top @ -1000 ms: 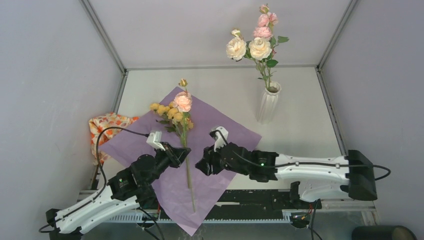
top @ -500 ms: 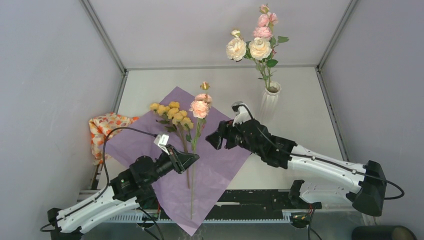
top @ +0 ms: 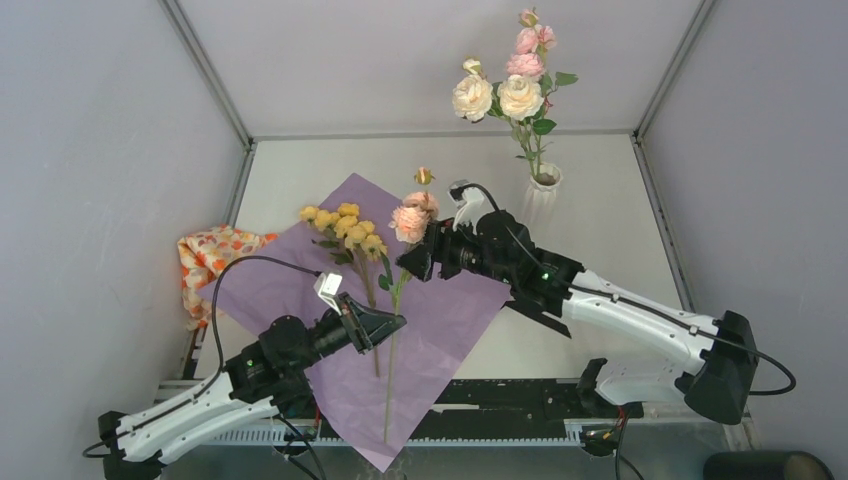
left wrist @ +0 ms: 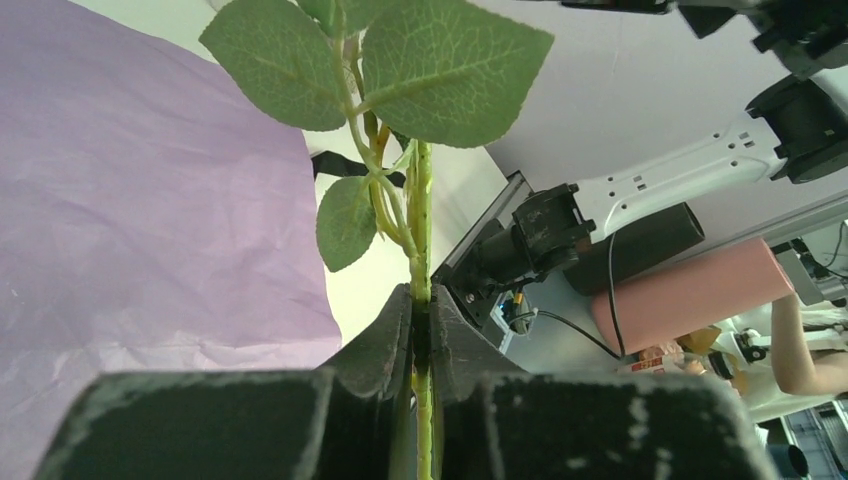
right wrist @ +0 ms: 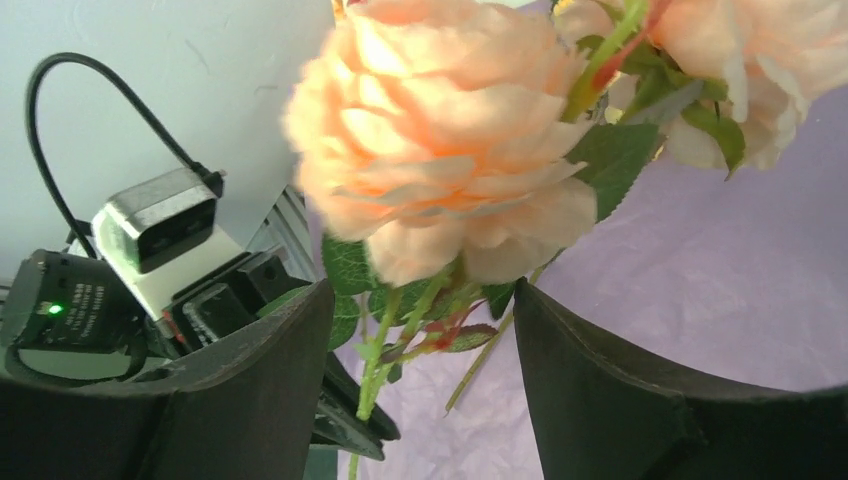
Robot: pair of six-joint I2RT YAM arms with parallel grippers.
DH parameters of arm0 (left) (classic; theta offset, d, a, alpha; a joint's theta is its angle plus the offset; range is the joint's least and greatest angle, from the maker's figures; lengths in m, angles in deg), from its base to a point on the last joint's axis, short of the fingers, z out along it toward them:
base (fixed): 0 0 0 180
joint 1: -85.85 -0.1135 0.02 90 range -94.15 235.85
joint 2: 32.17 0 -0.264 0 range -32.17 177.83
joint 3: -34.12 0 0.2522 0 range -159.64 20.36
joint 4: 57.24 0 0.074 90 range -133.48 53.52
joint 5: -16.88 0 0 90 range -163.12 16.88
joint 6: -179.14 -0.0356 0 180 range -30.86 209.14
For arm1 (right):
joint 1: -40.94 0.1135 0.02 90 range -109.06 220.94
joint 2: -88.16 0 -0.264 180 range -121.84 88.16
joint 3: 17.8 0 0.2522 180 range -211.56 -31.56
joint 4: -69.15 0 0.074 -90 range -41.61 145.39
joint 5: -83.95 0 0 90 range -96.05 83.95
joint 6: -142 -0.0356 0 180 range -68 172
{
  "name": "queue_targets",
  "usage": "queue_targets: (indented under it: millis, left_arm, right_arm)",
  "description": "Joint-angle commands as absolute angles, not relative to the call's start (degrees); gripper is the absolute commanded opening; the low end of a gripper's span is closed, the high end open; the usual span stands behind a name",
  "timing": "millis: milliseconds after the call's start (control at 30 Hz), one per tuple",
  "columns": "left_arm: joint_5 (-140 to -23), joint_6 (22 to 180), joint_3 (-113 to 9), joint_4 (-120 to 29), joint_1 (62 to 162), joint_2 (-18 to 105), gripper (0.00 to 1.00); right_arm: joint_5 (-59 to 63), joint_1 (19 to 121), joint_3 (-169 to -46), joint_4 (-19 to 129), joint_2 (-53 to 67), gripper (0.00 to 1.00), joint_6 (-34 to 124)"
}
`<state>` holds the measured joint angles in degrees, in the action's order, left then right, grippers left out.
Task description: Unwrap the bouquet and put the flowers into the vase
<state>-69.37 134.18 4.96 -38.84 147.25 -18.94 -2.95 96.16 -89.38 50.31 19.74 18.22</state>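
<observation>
My left gripper (top: pixel 393 322) is shut on the green stem (left wrist: pixel 421 250) of a pink rose (top: pixel 410 222) and holds it raised and upright above the opened lilac paper (top: pixel 450 290) of the bouquet. My right gripper (top: pixel 413 263) is open, one finger on each side of that stem, just under the bloom (right wrist: pixel 440 150). In the right wrist view the stem (right wrist: pixel 398 310) passes between the open fingers without touching either. A yellow flower sprig (top: pixel 345 225) lies on the paper. The white ribbed vase (top: pixel 537 208) stands at the back right and holds cream and pink roses (top: pixel 515 80).
An orange floral cloth (top: pixel 205 262) lies bunched at the left edge, partly under the paper. Grey walls close in the table on three sides. The paper's front corner hangs over the near rail (top: pixel 520 400).
The left gripper has lifted the pink rose and swung it right. The right arm has reached back toward the bloom, opened its jaws, and now straddles the stem.
</observation>
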Motion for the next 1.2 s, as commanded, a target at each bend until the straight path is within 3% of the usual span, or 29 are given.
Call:
queue_targets:
  millis: [0, 133, 233, 333, 533, 567, 733, 1033, 1167]
  left_arm:
    - [-71.1, 134.1, 5.1, -44.4, 148.0, -19.1, 0.11]
    - [-71.5, 134.0, 5.0, -45.5, 148.5, -19.0, 0.11]
    - [-71.8, 134.0, 5.1, -45.6, 148.8, -18.3, 0.11]
    - [-71.9, 134.3, 5.3, -46.2, 149.2, -17.8, 0.11]
    - [-70.9, 135.1, 6.4, -46.4, 149.5, -17.3, 0.13]
    - [-70.5, 135.4, 6.5, -46.2, 149.5, -17.1, 0.15]
    - [-70.7, 135.1, 4.8, -43.9, 149.5, -16.5, 0.34]
    - [-66.0, 131.7, -2.2, -30.3, 149.5, -21.0, 0.46]
    - [-63.5, 132.7, -1.1, -29.2, 149.5, -20.9, 0.45]
  right_arm:
    - [1.3, 94.5, -91.3, 53.2, 17.6, 0.73, 17.9]
    - [3.2, 93.9, -91.5, 54.8, 16.0, 0.65, 17.6]
    - [4.1, 93.6, -93.0, 54.8, 14.8, 0.54, 18.0]
    - [5.2, 93.5, -95.0, 54.8, 14.2, 0.31, 18.2]
    - [6.9, 93.9, -96.8, 54.0, 14.4, 0.09, 17.9]
    - [6.8, 94.0, -97.0, 53.6, 14.6, 0.02, 18.0]
    - [3.9, 94.8, -97.9, 49.7, 17.3, 0.00, 19.4]
    - [-10.1, 95.7, -101.6, 36.2, 31.3, 0.00, 26.7]
    - [-18.9, 96.1, -105.0, 32.1, 38.3, 0.00, 30.8]
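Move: The peach flower's upper stem, just under its blossoms, stands some 3 cm left of the open right fingers, level in height and straight abreast. The left hand still pinches this flower lower down; the upper stem lies from it about 9 cm ahead, 2 cm right and 6 cm higher. The vase stands roughly 20 cm ahead of the right hand, 26 cm right and 15 cm lower; the yellow blossoms lie about 19 cm ahead, 16 cm left and 24 cm lower. The peach flower is passed over: the right hand dips about 2 cm, then edges left and back up, and its fingers shut on the stem just below the blossoms. The left fingers then open about halfway and let go, that hand staying almost in place, while the right, keeping its pinch, carries the flower roughly 9 cm right and 9 cm up, speeding up. ##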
